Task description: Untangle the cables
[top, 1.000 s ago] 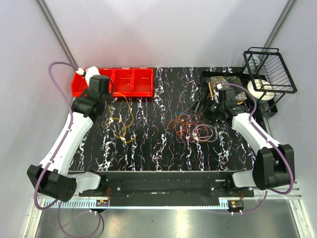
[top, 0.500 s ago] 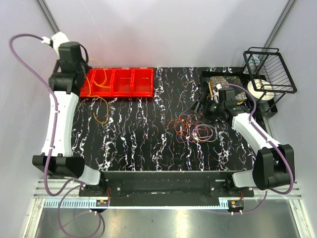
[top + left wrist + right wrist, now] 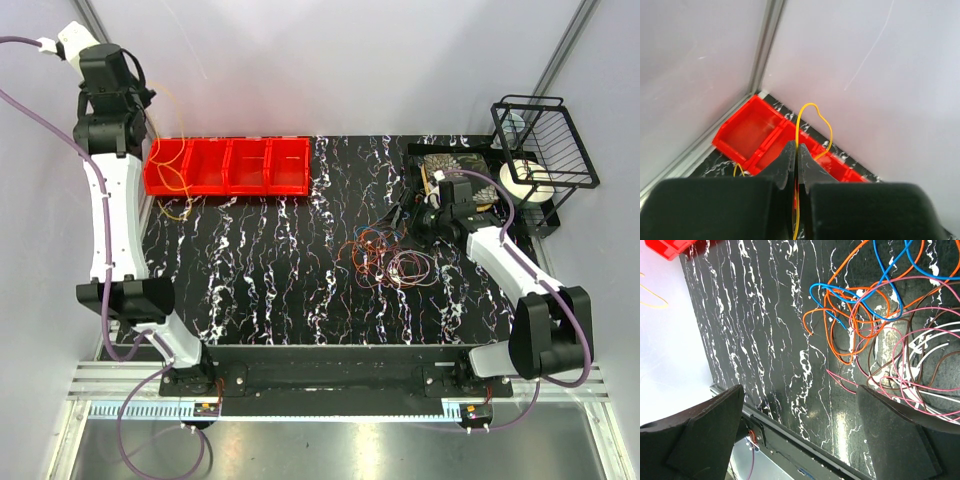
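A tangle of cables (image 3: pixel 390 255) lies right of the table's middle: orange (image 3: pixel 840 305), blue (image 3: pixel 890 270), pink (image 3: pixel 910 370), white (image 3: pixel 935 340) and brown loops laid over each other. My left gripper (image 3: pixel 118 140) is raised high at the back left corner, shut on a yellow cable (image 3: pixel 812 107). That cable loops up past the fingertips (image 3: pixel 790 150) and hangs down over the red bin's (image 3: pixel 230 165) left end (image 3: pixel 170 185). My right gripper (image 3: pixel 418 218) hovers at the tangle's right edge, open (image 3: pixel 800 405), nothing between its fingers.
The red bin has four compartments along the back left edge. A black wire basket (image 3: pixel 545 140), a white roll (image 3: pixel 525 182) and a box of parts (image 3: pixel 450 165) stand at the back right. Grey walls close in behind and to the left.
My left arm has swung up and back to the left corner, lifting the yellow cable off the table's left side to over the red bin. The right arm has stayed put.
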Motion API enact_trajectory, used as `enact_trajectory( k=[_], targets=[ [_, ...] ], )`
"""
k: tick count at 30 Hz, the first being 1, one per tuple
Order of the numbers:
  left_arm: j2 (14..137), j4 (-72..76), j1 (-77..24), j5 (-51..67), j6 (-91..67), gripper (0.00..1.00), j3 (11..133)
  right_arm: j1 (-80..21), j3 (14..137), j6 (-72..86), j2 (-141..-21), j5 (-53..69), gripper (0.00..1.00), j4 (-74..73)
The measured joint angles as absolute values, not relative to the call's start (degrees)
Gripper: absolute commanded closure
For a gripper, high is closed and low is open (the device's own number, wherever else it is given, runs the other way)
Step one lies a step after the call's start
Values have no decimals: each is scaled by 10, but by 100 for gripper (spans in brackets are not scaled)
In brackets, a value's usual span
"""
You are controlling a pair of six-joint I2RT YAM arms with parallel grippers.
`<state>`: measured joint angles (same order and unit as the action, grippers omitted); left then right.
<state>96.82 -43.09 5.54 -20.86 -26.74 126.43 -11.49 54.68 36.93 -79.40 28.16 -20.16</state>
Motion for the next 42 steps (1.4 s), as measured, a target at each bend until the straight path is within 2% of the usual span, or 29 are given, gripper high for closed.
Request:
enact_trajectory(
  k=[8, 14, 19, 42],
  targets=[
    [1020, -398, 78, -167, -290, 100, 1306, -117, 547, 368, -806, 281, 1, -203],
    [1021, -297, 77, -128, -290, 100, 1203, -117, 547, 367, -807, 281, 1, -206],
    [1053, -259, 77, -99, -289, 100, 1192, -117, 547, 364, -811, 281, 1, -211],
    [1215, -159, 72, -61, -312, 100, 1314, -119, 547, 343, -830, 265, 2, -246]
  ],
)
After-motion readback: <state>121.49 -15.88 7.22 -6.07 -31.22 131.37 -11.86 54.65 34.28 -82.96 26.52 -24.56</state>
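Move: The left hand, already holding the yellow cable high up, has the red tray's middle about 12 cm ahead, 9 cm to its right and 42 cm below; the remaining cable tangle lies roughly 54 cm to this hand's right and 15 cm back. For the open right hand, that tangle is almost straight below, some 14 cm down and 2 cm to the right. The black tray sits about 19 cm ahead of the right hand and 25 cm to its right. Forward towards the back wall, about 17 cm, the left hand carries the yellow cable out over the red tray, first level, then dipping some 8 cm while still advancing; the shut fingers keep their pinch as the wrist swings slightly clockwise and tips up a little. The right hand, fingers wide open, eases down about 3 cm towards the tangle, tilting slightly more downwards. ##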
